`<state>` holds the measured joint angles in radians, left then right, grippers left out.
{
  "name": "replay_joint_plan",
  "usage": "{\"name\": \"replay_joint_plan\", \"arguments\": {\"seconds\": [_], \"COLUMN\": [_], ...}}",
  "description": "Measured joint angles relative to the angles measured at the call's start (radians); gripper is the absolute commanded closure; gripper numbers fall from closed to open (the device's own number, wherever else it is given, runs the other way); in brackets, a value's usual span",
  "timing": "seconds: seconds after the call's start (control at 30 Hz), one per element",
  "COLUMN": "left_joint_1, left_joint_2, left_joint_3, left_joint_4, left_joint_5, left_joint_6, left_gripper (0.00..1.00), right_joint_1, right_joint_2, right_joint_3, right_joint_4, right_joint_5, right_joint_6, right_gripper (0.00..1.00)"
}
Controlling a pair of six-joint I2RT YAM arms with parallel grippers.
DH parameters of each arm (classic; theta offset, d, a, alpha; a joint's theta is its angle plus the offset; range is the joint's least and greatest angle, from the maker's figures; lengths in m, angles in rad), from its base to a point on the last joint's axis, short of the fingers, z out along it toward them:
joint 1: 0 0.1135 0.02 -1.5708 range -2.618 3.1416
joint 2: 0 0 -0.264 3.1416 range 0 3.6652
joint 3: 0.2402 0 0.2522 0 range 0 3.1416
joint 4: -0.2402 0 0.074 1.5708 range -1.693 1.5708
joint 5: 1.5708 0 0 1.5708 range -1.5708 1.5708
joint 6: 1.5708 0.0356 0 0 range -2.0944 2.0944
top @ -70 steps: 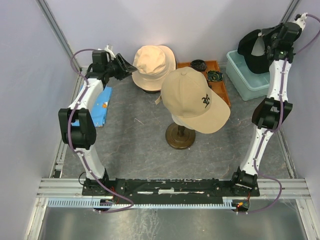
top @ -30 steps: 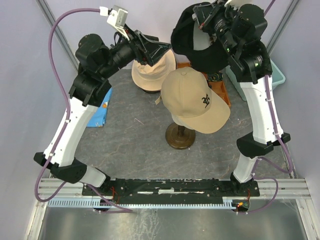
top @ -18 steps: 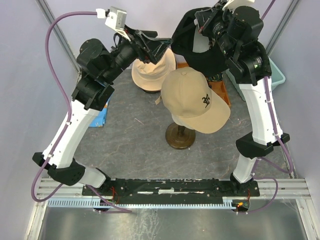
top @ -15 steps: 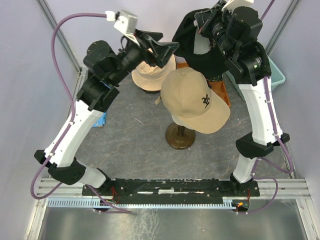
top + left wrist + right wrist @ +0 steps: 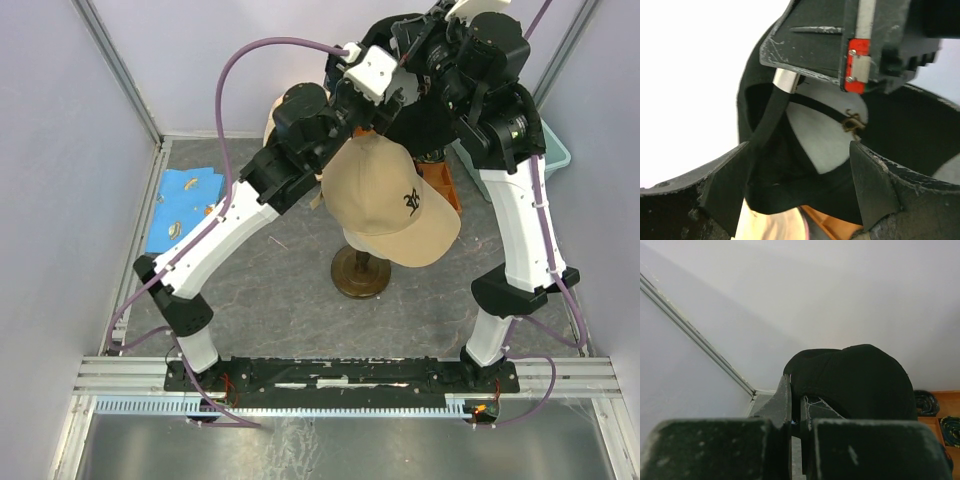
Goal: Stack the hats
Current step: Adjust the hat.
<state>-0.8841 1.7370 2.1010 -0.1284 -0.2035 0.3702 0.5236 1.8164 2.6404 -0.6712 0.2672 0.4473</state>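
My right gripper [image 5: 408, 40] is shut on the rim of the black cap [image 5: 425, 115] and holds it high at the back; the right wrist view shows its jaws pinching the cap [image 5: 860, 380]. My left gripper [image 5: 398, 98] reaches up to the same cap with its jaws open. In the left wrist view its fingers [image 5: 725, 195] flank the cap's rear edge [image 5: 790, 190] and strap buckle [image 5: 852, 122] without closing on them. The tan cap [image 5: 385, 200] with a black emblem sits on the mannequin head. The beige hat [image 5: 272, 120] is mostly hidden behind my left arm.
The brown mannequin stand [image 5: 362, 270] is at the table's middle. An orange tray [image 5: 440, 180] with dark coiled items lies behind it, and a teal tub [image 5: 552, 150] sits at the back right. A blue cloth [image 5: 185, 200] lies at the left edge.
My left arm has swung right, from above the beige hat to the black cap, and its jaws have widened. The right arm holds the cap still.
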Motion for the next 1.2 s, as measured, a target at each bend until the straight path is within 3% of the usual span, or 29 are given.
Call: {"name": "replay_joint_plan", "arguments": {"seconds": [0.27,0.7,0.83,0.97,1.2], "left_joint_1": [-0.021,-0.032,-0.032,-0.032,-0.033], "left_joint_2": [0.064,0.111,0.137,0.154,0.185], "left_joint_3": [0.084,0.099,0.099,0.099,0.117], "left_joint_4": [0.054,0.155,0.193,0.257,0.326], "left_joint_5": [-0.157,-0.218,-0.253,-0.298,-0.319], "left_joint_6": [0.153,0.257,0.284,0.312,0.342], "left_gripper": [0.15,0.13,0.18,0.34,0.96], "right_joint_1": [0.0,0.0,0.0,0.0,-0.001], "right_joint_2": [-0.004,-0.051,-0.072,-0.087,-0.103], "right_joint_3": [-0.001,-0.035,-0.055,-0.08,-0.109], "right_joint_4": [0.0,-0.003,-0.003,-0.004,-0.003], "right_joint_5": [0.0,-0.035,-0.043,-0.047,-0.049], "right_joint_6": [-0.033,0.002,0.01,0.012,0.019], "right_gripper": [1.0,1.0,1.0,1.0,1.0]}}
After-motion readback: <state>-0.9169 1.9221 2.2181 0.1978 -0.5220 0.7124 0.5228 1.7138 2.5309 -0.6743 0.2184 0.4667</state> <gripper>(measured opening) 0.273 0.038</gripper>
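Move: In front of the open left fingers is the black hat that the right hand already holds: its middle is about 8 cm ahead and 6 cm right, level. The edge to grip is some 6 cm ahead, 2 cm left and 3 cm up. The tan cap on the head stands about 14 cm back, 3 cm left and 20 cm below. From the right hand, the black hat's middle is roughly 4 cm ahead, 5 cm right, 4 cm lower. Easing forward about 4.5 cm and up some 2.5 cm towards the black hat's edge beside the right fingertips, the left hand turns roughly 20 degrees counter-clockwise and tips up a little, then closes its wide-open fingers onto that edge. The right hand keeps its pinch and draws the hat back about 2.5 cm. ##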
